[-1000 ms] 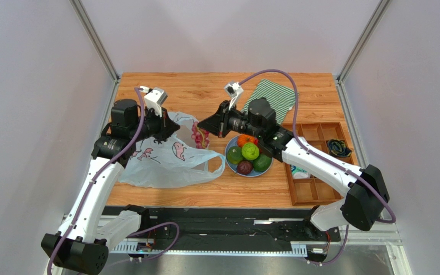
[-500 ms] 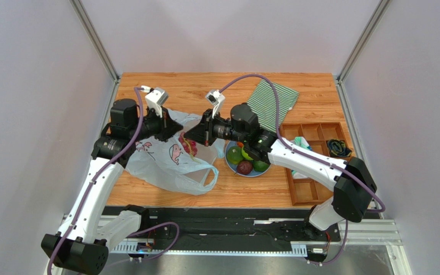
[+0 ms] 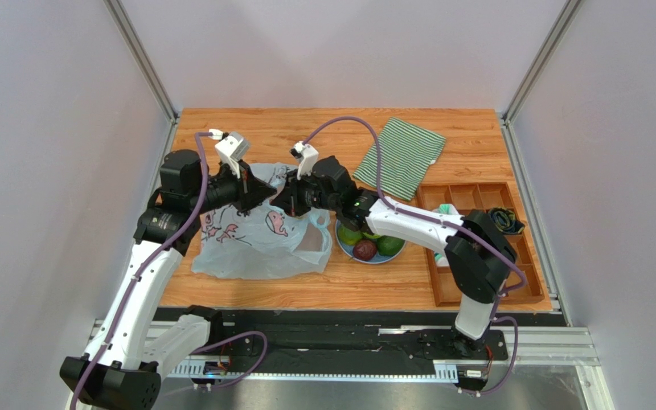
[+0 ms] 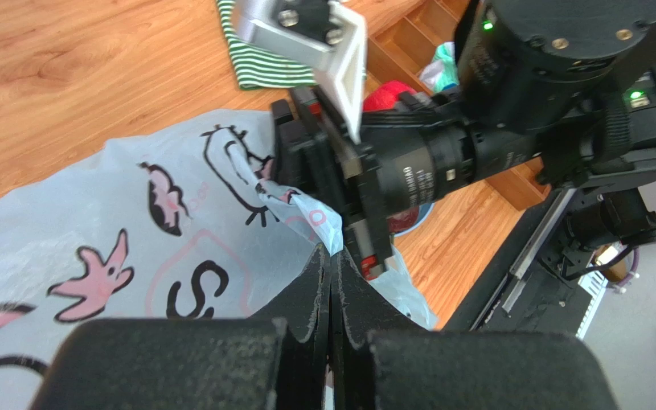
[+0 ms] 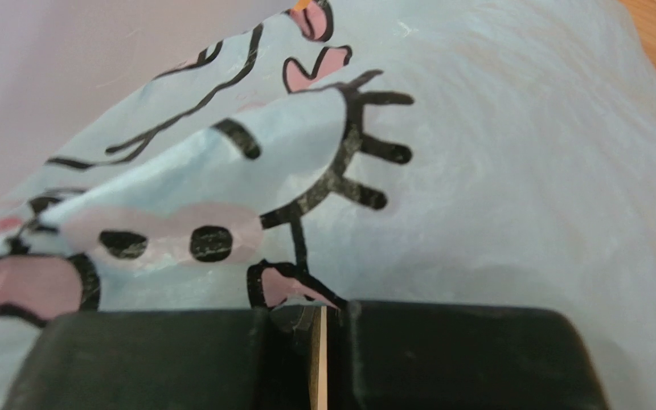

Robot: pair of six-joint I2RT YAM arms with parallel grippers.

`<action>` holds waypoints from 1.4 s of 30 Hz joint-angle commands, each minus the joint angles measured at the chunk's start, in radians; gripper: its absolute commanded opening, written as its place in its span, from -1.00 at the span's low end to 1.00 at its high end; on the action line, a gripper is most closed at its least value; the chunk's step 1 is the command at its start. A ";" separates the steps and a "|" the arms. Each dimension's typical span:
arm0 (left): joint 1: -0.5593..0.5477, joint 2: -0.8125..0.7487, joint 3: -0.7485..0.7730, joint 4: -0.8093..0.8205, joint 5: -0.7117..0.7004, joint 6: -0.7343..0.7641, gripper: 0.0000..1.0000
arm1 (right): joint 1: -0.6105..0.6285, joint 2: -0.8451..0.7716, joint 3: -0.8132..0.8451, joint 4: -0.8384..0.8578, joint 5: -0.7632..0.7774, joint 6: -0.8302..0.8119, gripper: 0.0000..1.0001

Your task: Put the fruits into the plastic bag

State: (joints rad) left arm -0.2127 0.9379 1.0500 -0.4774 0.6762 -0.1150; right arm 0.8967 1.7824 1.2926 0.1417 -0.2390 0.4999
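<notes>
The plastic bag (image 3: 254, 243), pale blue with cartoon prints, lies bunched at the centre left of the table. My left gripper (image 3: 259, 193) is shut on its upper edge, and the film runs into the closed jaws (image 4: 330, 256). My right gripper (image 3: 282, 198) meets it from the right, almost tip to tip. It is shut, and a fold of the bag (image 5: 494, 171) reaches its tips (image 5: 327, 312). Fruits sit on the blue plate (image 3: 374, 262): a green one (image 3: 348, 235), a dark purple one (image 3: 364, 249) and a dark green one (image 3: 389, 246). The right forearm covers the plate's far side.
A green striped cloth (image 3: 400, 154) lies at the back right. A wooden compartment tray (image 3: 477, 248) stands at the right edge, with a black item (image 3: 502, 220) in one cell. Bare wood shows in front of the bag and plate.
My right gripper has swung left from beside the plate to the bag's upper edge, close to the left gripper. The bag has stayed in about the same place. The left arm has barely moved.
</notes>
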 commanded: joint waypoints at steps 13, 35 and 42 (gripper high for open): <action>0.006 0.053 0.024 -0.036 -0.115 -0.008 -1.00 | 0.025 0.154 0.137 0.076 -0.106 0.023 0.03; 0.010 0.041 0.036 -0.086 -0.291 0.014 -1.00 | -0.061 -0.434 -0.157 -0.227 0.139 -0.185 0.55; 0.010 0.036 0.035 -0.086 -0.288 0.015 -1.00 | -0.093 -0.589 -0.216 -0.492 0.438 -0.198 0.79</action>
State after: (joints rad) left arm -0.2077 0.9913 1.0523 -0.5667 0.3897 -0.1207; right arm 0.8154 1.2648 1.0832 -0.1490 -0.0456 0.3363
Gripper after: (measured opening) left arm 0.007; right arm 0.885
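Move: The right hand is already inside the bag with the grapes; the spot on the bag's floor where they are to lie is roughly 4 cm to its left, level ahead and some 13 cm below. The left hand's pinch on the bag rim is about 3 cm ahead and 10 cm above; the bowl of fruit lies about 23 cm right and 4 cm back. From the left hand the spot is some 4 cm left, 3 cm back and 23 cm below. The right hand pushes about 4 cm further left and 4 cm down into the bag, opens its fingers to let go of the grapes, then draws back out with the fingers spreading wider, some 18 cm to the right and about 12 cm up, to beside the bowl. Meanwhile the left hand keeps its fingers shut on the rim and eases it down, left and a little forward, about 4 cm down and 4 cm left, swinging some 15 degrees counter-clockwise. ##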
